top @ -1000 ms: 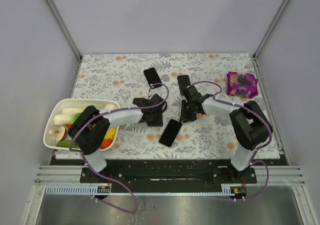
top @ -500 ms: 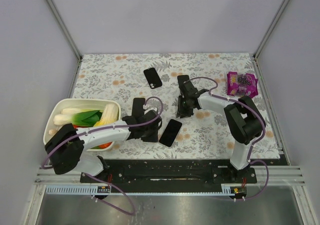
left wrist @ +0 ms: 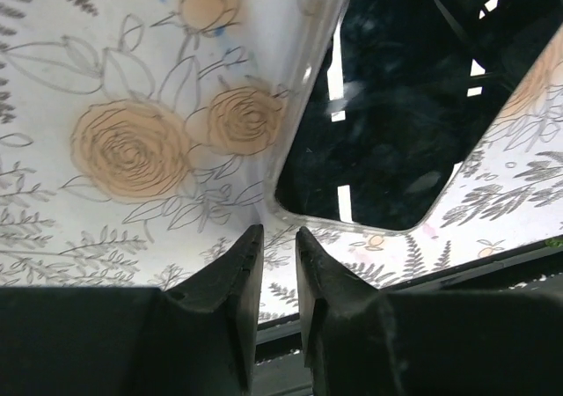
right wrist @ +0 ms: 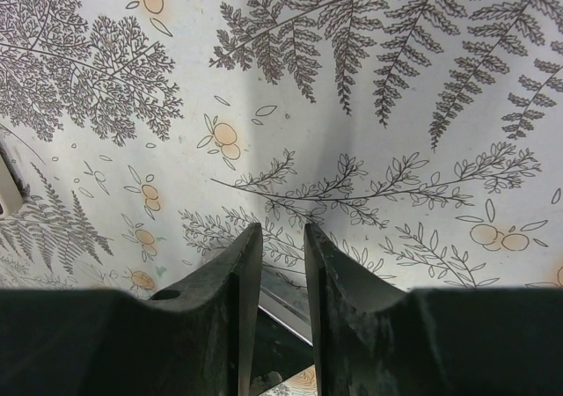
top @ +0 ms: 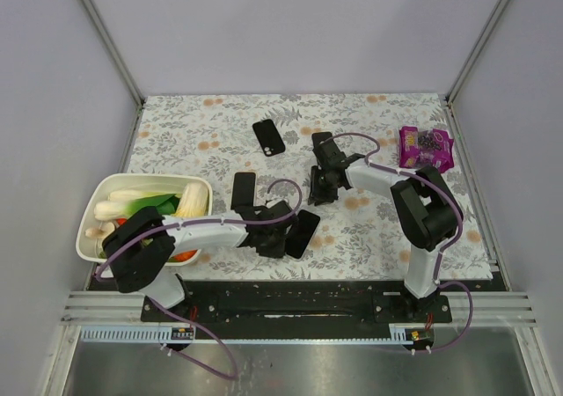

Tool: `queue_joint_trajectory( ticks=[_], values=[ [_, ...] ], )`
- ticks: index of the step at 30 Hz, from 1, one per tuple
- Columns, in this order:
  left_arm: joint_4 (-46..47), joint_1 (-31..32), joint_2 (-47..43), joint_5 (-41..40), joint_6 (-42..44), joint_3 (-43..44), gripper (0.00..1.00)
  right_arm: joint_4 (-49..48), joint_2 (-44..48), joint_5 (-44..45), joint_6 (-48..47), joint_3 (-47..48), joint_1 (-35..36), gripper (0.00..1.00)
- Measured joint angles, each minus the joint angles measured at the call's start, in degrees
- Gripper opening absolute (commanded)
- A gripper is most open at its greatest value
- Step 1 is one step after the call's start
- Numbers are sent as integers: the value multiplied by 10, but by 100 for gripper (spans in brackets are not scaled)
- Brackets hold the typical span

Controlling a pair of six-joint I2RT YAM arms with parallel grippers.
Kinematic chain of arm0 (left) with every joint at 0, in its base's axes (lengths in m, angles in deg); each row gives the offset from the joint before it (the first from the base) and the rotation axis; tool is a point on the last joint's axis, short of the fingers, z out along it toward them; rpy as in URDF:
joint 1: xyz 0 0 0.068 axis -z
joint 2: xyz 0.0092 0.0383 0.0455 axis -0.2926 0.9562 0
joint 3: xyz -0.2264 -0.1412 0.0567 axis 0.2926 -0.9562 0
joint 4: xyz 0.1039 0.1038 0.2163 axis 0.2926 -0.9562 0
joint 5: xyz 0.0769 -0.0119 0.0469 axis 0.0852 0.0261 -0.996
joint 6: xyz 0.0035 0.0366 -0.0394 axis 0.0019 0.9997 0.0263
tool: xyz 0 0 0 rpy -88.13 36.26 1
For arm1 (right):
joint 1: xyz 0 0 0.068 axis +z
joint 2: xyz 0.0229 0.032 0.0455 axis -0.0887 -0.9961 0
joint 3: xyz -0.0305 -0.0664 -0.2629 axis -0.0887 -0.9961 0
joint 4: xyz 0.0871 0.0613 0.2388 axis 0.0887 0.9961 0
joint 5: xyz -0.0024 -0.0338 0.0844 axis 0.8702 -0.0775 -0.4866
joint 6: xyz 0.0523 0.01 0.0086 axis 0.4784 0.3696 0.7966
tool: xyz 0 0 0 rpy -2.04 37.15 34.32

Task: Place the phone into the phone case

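Observation:
The phone (top: 302, 233) is a dark glossy slab lying flat near the table's front edge. In the left wrist view the phone (left wrist: 387, 106) has a clear see-through rim (left wrist: 312, 70) round its edge, which looks like the phone case. My left gripper (top: 287, 238) sits low at the phone's left side. Its fingertips (left wrist: 279, 231) stand a narrow gap apart just short of the phone's near corner, with nothing between them. My right gripper (top: 318, 194) hovers over bare cloth mid-table. The right fingers (right wrist: 281, 229) are slightly apart; a dark bright-edged slab shows low through the gap.
Three other black slabs lie on the floral cloth: one (top: 268, 136) at the back, one (top: 243, 187) beside the left arm, one (top: 321, 139) under the right wrist. A white tub (top: 145, 179) of vegetables stands at the left. A purple snack pack (top: 426, 148) lies back right.
My left arm swung toward the front edge, bringing its gripper to the phone's left side with jaws narrowing, and uncovered a black slab. The right gripper shifted slightly toward the back.

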Motion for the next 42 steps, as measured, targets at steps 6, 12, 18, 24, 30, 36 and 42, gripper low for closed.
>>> queue_joint_trajectory(
  ticks=[6,12,18,24,30,36,42],
  values=[
    [-1,10,38,4,4,37,25,-6,1,-9,0,-6,-1,34],
    [-21,8,85,6,12,92,26,-24,16,-3,1,-28,-3,34],
    [-48,-26,126,32,33,143,26,-36,28,14,3,-43,-24,34],
    [-74,-75,172,47,62,202,26,-51,37,40,7,-57,-52,34],
    [-92,-112,191,62,86,227,26,-78,73,64,14,-105,-58,34],
    [-94,-155,197,56,100,236,27,-108,129,61,34,-179,-61,34],
    [-66,-173,198,27,104,237,27,-116,179,40,55,-236,-59,34]
  ],
)
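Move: The clear case with the black phone on it lies slantwise on the table, its middle about 5 cm ahead and 7 cm right of the left gripper, and some 10 cm back and 3 cm left of the right gripper, all at table height. The beige-cased phone lies about 19 cm ahead and 12 cm left of the left gripper. Another black phone is about 19 cm ahead and 3 cm right of the right gripper. Turn the case clockwise between both grippers, fingers kept as they are and low over the table. Slide the left gripper some 3 cm right round the case's near corner, then about 13 cm forward and back leftward, pushing that end. Sweep the right gripper about 7 cm right, slightly forward at first, then draw it back 5 cm, yawing clockwise, to finish with its fingers against the case's right end. ##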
